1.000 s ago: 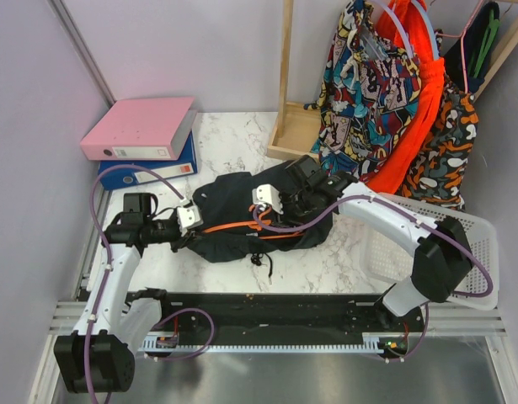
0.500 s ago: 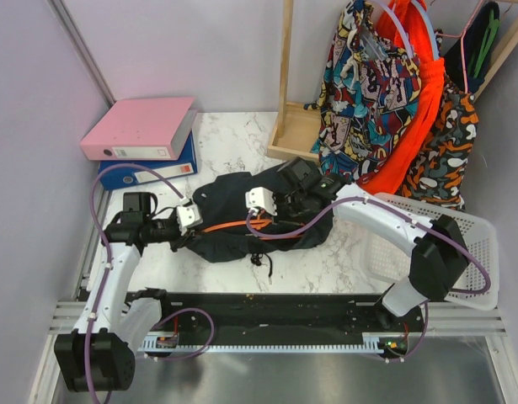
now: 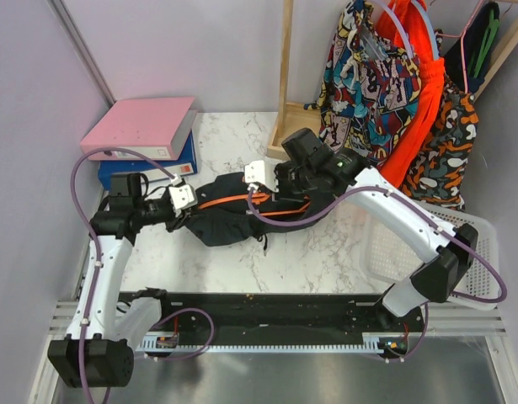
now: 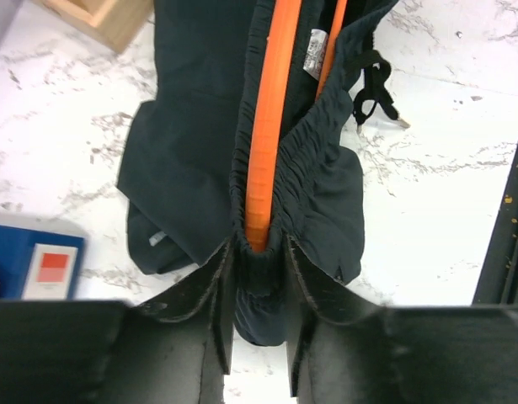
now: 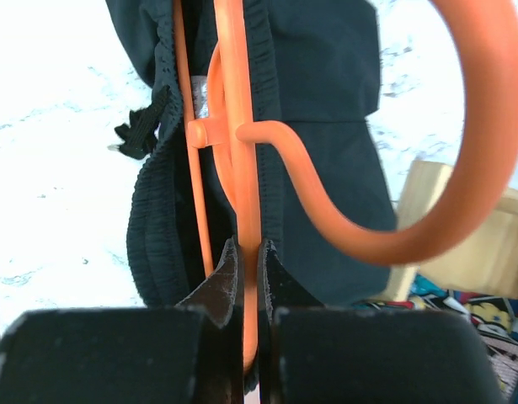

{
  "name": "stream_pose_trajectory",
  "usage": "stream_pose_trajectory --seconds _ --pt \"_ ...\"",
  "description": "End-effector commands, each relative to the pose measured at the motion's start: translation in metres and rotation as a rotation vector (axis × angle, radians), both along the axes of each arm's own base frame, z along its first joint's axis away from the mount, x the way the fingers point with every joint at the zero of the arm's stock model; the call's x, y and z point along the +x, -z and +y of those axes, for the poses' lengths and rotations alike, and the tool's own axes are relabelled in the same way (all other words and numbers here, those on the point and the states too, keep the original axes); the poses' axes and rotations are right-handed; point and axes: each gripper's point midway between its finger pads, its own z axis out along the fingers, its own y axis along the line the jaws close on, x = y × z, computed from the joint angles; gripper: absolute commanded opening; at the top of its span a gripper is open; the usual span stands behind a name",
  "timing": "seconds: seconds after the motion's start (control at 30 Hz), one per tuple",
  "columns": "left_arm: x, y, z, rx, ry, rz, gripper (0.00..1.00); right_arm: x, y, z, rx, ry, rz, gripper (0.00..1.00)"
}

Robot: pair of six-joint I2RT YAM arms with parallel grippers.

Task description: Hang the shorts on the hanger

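Note:
The black shorts (image 3: 233,223) hang stretched between my two grippers over the marble table, and the orange hanger (image 3: 227,200) runs through their waistband. My left gripper (image 3: 184,210) is shut on the bunched waistband (image 4: 259,278) where it wraps the hanger's end (image 4: 264,151). The drawstring (image 4: 372,84) dangles at the shorts' front edge, near the middle. My right gripper (image 3: 271,187) is shut on the hanger's thin bar (image 5: 250,252), just below its curled hook (image 5: 461,168). Shorts fabric (image 5: 326,67) lies behind the bar.
A pink binder (image 3: 141,126) lies on a blue one (image 3: 149,171) at the back left. A wooden stand (image 3: 294,126) rises at the back. Comic-print (image 3: 368,76) and bright orange (image 3: 417,109) garments hang at the right. A white basket (image 3: 427,244) stands at the right.
My right gripper has shut on the hanger's bar. Both arms have moved toward the back, carrying the shorts and hanger with them and pulling them out longer.

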Motion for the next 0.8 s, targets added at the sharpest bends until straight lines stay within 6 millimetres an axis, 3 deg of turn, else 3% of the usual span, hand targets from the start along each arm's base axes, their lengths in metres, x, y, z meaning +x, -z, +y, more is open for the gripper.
stream_pose_trajectory --seconds 0.0,0.13,0.4,0.43,0.47,0.5,0.6,0.63,0.67,0.73,0.77 --pt "-0.003 -0.035 -0.011 -0.068 0.029 -0.042 0.43 -0.004 -0.055 -0.002 0.068 -0.003 -0.072 0.00" --pt "-0.003 -0.048 -0.012 -0.075 0.035 -0.073 0.56 -0.002 -0.077 -0.006 0.077 0.011 -0.110 0.00" --pt "0.000 -0.071 -0.011 -0.071 0.024 -0.126 0.69 0.003 -0.112 -0.014 0.109 0.050 -0.147 0.00" --pt "-0.001 -0.075 -0.011 -0.071 0.025 -0.137 0.79 0.002 -0.121 -0.015 0.119 0.048 -0.159 0.00" --pt "0.000 -0.079 -0.011 -0.072 0.024 -0.147 0.81 0.001 -0.121 -0.017 0.112 0.051 -0.159 0.00" --pt "0.000 -0.087 -0.011 -0.079 0.018 -0.156 0.97 0.002 -0.123 -0.020 0.106 0.063 -0.166 0.00" --pt "0.001 -0.114 -0.013 -0.112 -0.002 -0.193 1.00 0.006 -0.137 -0.028 0.111 0.099 -0.182 0.00" --pt "0.003 -0.123 -0.012 -0.119 -0.013 -0.208 0.99 0.008 -0.150 -0.032 0.124 0.123 -0.210 0.00" --pt "0.008 -0.144 -0.012 -0.128 -0.021 -0.271 1.00 0.009 -0.150 -0.036 0.117 0.152 -0.193 0.00" --pt "0.011 -0.163 -0.012 -0.157 -0.052 -0.289 0.99 0.009 -0.164 -0.040 0.136 0.185 -0.199 0.00" --pt "0.013 -0.183 -0.012 -0.172 -0.055 -0.340 0.99 0.006 -0.159 -0.043 0.118 0.200 -0.169 0.00"
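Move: The right hand already grips the orange hanger's arm; the hanger's middle is about 4 cm to its left, with the rack's wooden tray some 27 cm ahead, 7 right and 11 below. The patterned garment hangs about 18 cm ahead and 24 to the right, its middle some 8 above. The left hand pinches the waistband just off the hanger's left end, which lies about 5 cm right and 2 ahead; the blue binder is roughly 18 cm ahead, 9 left, 7 below. Upward with both hands together: the right keeps its grip on the hanger beside the hook and raises it about 13 cm, veering some 3 cm right late on while the wrist turns slightly. The left rises about 11 cm, tilts its fingertips up a little, and opens wide on the way, letting go of the waistband. ##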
